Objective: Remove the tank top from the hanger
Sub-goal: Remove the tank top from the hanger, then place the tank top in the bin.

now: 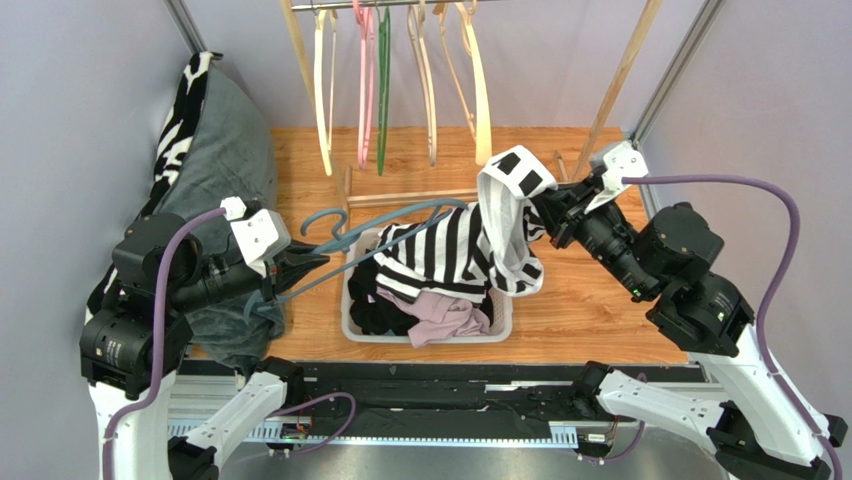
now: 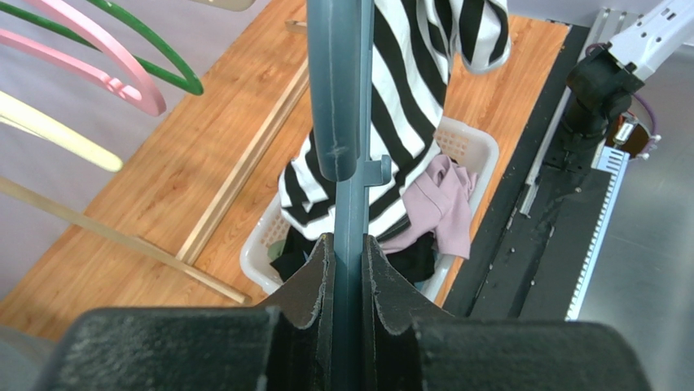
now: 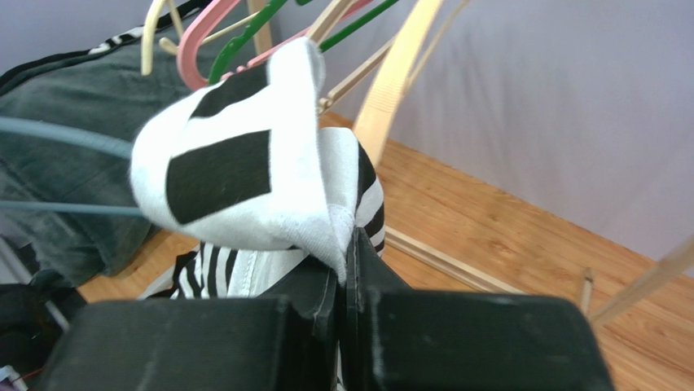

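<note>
The black-and-white striped tank top (image 1: pixel 452 250) hangs from my right gripper, off the blue-grey hanger (image 1: pixel 385 225), over a white laundry basket (image 1: pixel 352 322). My left gripper (image 1: pixel 297 268) is shut on the hanger's left end; in the left wrist view the hanger's bar (image 2: pixel 349 155) runs straight out from between the jaws of the left gripper (image 2: pixel 349 252). My right gripper (image 1: pixel 545 210) is shut on a fold of the tank top's edge (image 1: pixel 512 175), held raised at the top's right side. In the right wrist view the white fabric (image 3: pixel 244 175) is pinched between the jaws of the right gripper (image 3: pixel 349 252).
Several empty hangers (image 1: pixel 380 90) in wood, pink, green and cream hang on a rack at the back. The basket holds a pink garment (image 1: pixel 445 312) and dark clothes. A grey and zebra-patterned pile (image 1: pixel 215 150) lies at the left. Wooden rack legs (image 1: pixel 620 80) stand at the back right.
</note>
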Motion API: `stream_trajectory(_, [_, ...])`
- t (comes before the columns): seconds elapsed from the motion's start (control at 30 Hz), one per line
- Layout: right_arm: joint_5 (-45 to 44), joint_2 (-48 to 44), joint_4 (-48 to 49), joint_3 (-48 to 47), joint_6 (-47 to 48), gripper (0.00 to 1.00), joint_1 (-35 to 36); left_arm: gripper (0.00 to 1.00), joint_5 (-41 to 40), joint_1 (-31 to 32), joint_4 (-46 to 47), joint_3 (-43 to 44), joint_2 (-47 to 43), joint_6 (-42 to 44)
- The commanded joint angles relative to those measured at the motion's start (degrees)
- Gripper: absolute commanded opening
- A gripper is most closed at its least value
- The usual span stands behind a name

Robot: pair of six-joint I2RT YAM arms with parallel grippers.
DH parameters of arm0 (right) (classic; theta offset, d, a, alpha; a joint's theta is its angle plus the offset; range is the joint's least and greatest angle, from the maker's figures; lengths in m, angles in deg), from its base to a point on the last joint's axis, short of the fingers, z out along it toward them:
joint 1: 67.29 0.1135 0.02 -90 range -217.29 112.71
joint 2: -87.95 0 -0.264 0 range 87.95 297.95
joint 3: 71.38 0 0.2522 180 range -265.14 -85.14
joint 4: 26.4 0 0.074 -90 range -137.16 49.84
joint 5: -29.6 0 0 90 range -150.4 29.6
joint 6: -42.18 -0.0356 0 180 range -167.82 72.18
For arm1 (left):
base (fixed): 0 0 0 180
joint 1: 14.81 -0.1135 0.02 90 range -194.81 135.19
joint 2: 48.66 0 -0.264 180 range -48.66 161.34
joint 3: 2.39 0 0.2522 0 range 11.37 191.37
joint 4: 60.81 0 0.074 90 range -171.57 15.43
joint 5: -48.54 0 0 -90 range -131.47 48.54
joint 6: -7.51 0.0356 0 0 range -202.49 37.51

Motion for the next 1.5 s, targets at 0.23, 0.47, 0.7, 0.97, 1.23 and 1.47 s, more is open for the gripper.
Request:
stream_trajectory(0.23, [3.6, -1.4, 0.2, 7.2, -1.7, 0.00, -0.8, 0.00, -5.8, -1.2, 1.9, 17.1, 1.6, -2.6])
stream_trajectory(0.47, [18.8, 1.3, 6.8, 11.2, -8.6, 0.00, -0.7, 0.00, -13.2, -1.6, 4.2, 22.0, 5.1, -4.1])
stream_trajectory(0.7, [23.7, 8.9, 23.9, 17.4, -10.9, 0.00, 3.8, 0.00, -11.2, -2.6, 5.7, 24.2, 6.6, -7.2])
stream_trajectory(0.97, [28.0, 25.4, 32.1, 12.5, -10.0, 0.00, 6.0, 0.00, -8.9, -3.1, 5.9, 22.6, 6.9, -6.6])
stream_trajectory(1.23, [21.0, 31.8, 43.3, 22.8, -11.3, 0.00, 5.9, 0.00, -5.9, -3.3, 4.3, 23.6, 6.8, -5.9])
stream_trajectory(1.47, [17.1, 37.0, 49.6, 32.1, -20.6, 0.00, 5.4, 0.00, -2.7, -3.3, 3.8, 24.0, 7.9, -5.6])
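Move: The right hand already has the tank top's shoulder pinched; the basket it goes to lies about 17 cm to its left, 2 cm ahead and some 36 cm below. Nearby, the blue hanger's tip is some 11 cm to its left, level ahead and 2 cm lower, and the pale hanger's lower end about 12 cm ahead, 9 cm left, level. From the left hand, gripping the blue hanger, the rack rail's middle is roughly 35 cm ahead, 22 cm right, 22 cm up. Keeping its pinch on the striped shoulder, the right hand first sinks about 9 cm, then sweeps left over the basket, some 20 cm in all, and finally plunges, ending about 27 cm lower with its fingers tipped down and turned counter-clockwise by roughly 25 degrees each. Meanwhile the left hand, still gripping the blue hanger, draws briefly back and lifts it about 11 cm clear of the cloth, tilting the tip up, then stays high and only drifts slightly forward and back. ##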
